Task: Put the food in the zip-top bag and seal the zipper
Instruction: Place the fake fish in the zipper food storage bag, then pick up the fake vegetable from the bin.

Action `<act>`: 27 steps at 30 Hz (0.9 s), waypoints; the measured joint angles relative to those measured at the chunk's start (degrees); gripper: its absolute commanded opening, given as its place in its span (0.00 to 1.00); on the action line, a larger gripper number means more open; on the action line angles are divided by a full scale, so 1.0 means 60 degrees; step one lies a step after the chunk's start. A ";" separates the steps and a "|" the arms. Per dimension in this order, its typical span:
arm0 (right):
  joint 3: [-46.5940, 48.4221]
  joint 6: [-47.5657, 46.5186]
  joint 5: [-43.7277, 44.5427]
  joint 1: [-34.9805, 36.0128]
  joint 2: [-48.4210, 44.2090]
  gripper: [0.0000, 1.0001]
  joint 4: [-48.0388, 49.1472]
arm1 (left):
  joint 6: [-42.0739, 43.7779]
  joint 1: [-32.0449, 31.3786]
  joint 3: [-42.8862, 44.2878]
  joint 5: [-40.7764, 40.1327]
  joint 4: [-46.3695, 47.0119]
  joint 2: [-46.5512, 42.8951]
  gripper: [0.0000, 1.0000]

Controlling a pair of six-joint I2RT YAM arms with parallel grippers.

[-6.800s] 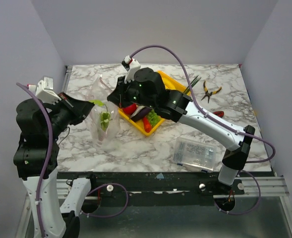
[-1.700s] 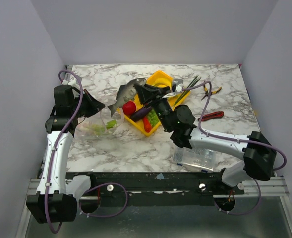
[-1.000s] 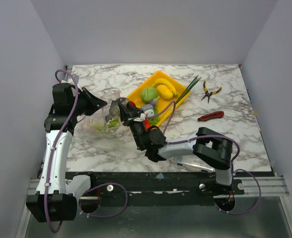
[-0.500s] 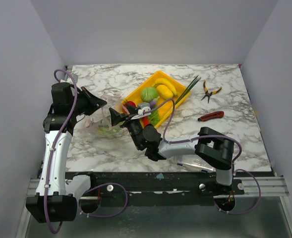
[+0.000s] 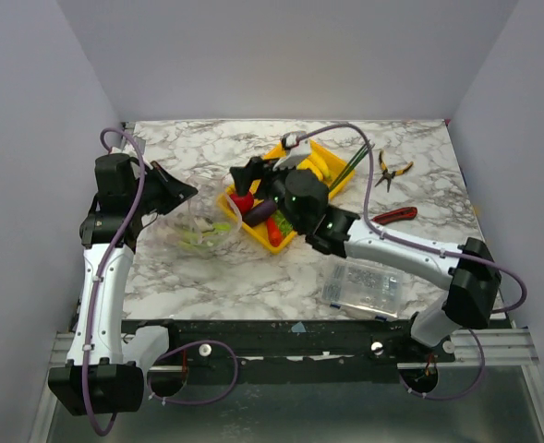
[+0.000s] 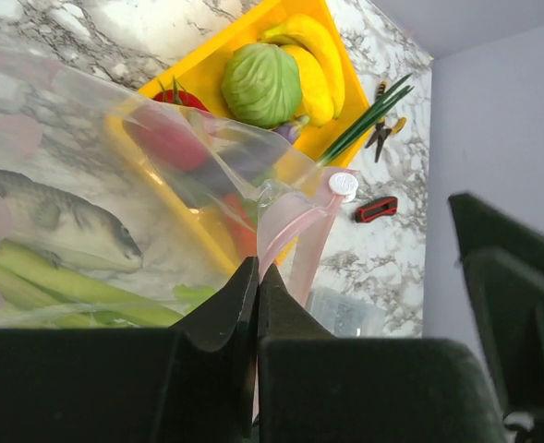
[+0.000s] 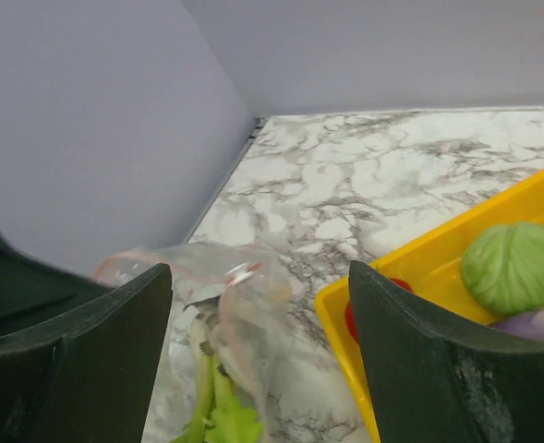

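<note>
The clear zip-top bag (image 5: 198, 231) lies left of the yellow tray (image 5: 295, 242). My left gripper (image 5: 183, 192) is shut on the zipper (image 6: 295, 235), the pink strip at the bag's mouth, and holds it up. Inside the bag (image 6: 87, 157) lie the grey fish (image 6: 64, 231) and green leek stalks (image 6: 59, 291). My right gripper (image 5: 246, 177) hovers open and holds nothing above the tray's left end, facing the bag (image 7: 230, 295). In the tray remain a tomato (image 5: 242, 202), a purple eggplant (image 5: 262, 211), a red pepper (image 5: 273, 232), a green cabbage (image 6: 262, 85) and bananas (image 6: 313, 55).
Yellow-handled pliers (image 5: 393, 170) and a red utility knife (image 5: 396, 215) lie right of the tray. Green chives (image 5: 353, 168) stick out over the tray's far right edge. A rigid clear parts box (image 5: 364, 284) sits near the front edge. Walls close in left, right and behind.
The right gripper, which was shut on the fish at the bag's mouth, has let it go into the bag, opened, and drawn back over the tray. The left arm has moved down and sideways.
</note>
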 measured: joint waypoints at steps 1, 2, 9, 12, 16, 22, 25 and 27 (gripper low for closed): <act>0.0248 0.0233 -0.0357 -0.0382 -0.0055 0.79 -0.0605 | 0.0124 0.0000 0.0000 -0.0015 0.0004 0.0000 0.00; 0.0379 0.0408 -0.0608 -0.0703 -0.0091 0.79 -0.0994 | 0.0244 0.0000 0.0000 -0.0051 0.0000 0.0000 0.00; 0.0568 0.1738 -0.2758 -0.2718 0.0029 0.79 -0.3734 | 0.0987 0.0000 -0.0058 -0.0404 -0.0018 -0.0106 0.00; 0.0652 0.2189 -0.3672 -0.3224 0.0401 0.79 -0.4171 | 0.1151 0.0000 -0.0069 -0.0426 -0.0025 -0.0157 0.00; 0.1082 0.2466 -0.4273 -0.3435 0.1264 0.77 -0.4845 | 0.1279 0.0000 -0.0113 -0.0430 0.0004 -0.0208 0.00; 0.1534 0.3009 -0.4288 -0.3577 0.2269 0.77 -0.5610 | 0.1297 0.0004 -0.0127 -0.0408 0.0011 -0.0204 0.00; 0.0845 0.3876 -0.4557 -0.4120 0.2171 0.75 -0.5038 | 0.1297 0.0004 -0.0149 -0.0375 0.0055 -0.0204 0.00; 0.0350 0.4426 -0.4863 -0.4630 0.2160 0.75 -0.4583 | 0.1297 0.0004 -0.0164 -0.0324 0.0076 -0.0204 0.00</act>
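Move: The eggplant in the yellow tray lies about 10 cm ahead of the empty right hand, 4 cm to its right and nearly 30 cm below. Around it, counted from that hand at much the same depth: the tomato 11 cm ahead and 2 cm left, the cabbage 18 cm ahead and 7 cm right, the red pepper 3 cm ahead and 6 cm right. From the left hand, the eggplant is some 12 cm ahead, 14 cm right and 26 cm down. Towards the eggplant in the tray the open right hand comes away from the bag: first level, forward and to the right, then steeply down, about 20 cm in all, ending 10 cm farther out and 10 cm farther right. The wrist tips down some 45 degrees meanwhile, fingers staying wide open and touching nothing. The left hand keeps its pinch on the bag's edge, easing 1 cm left. ##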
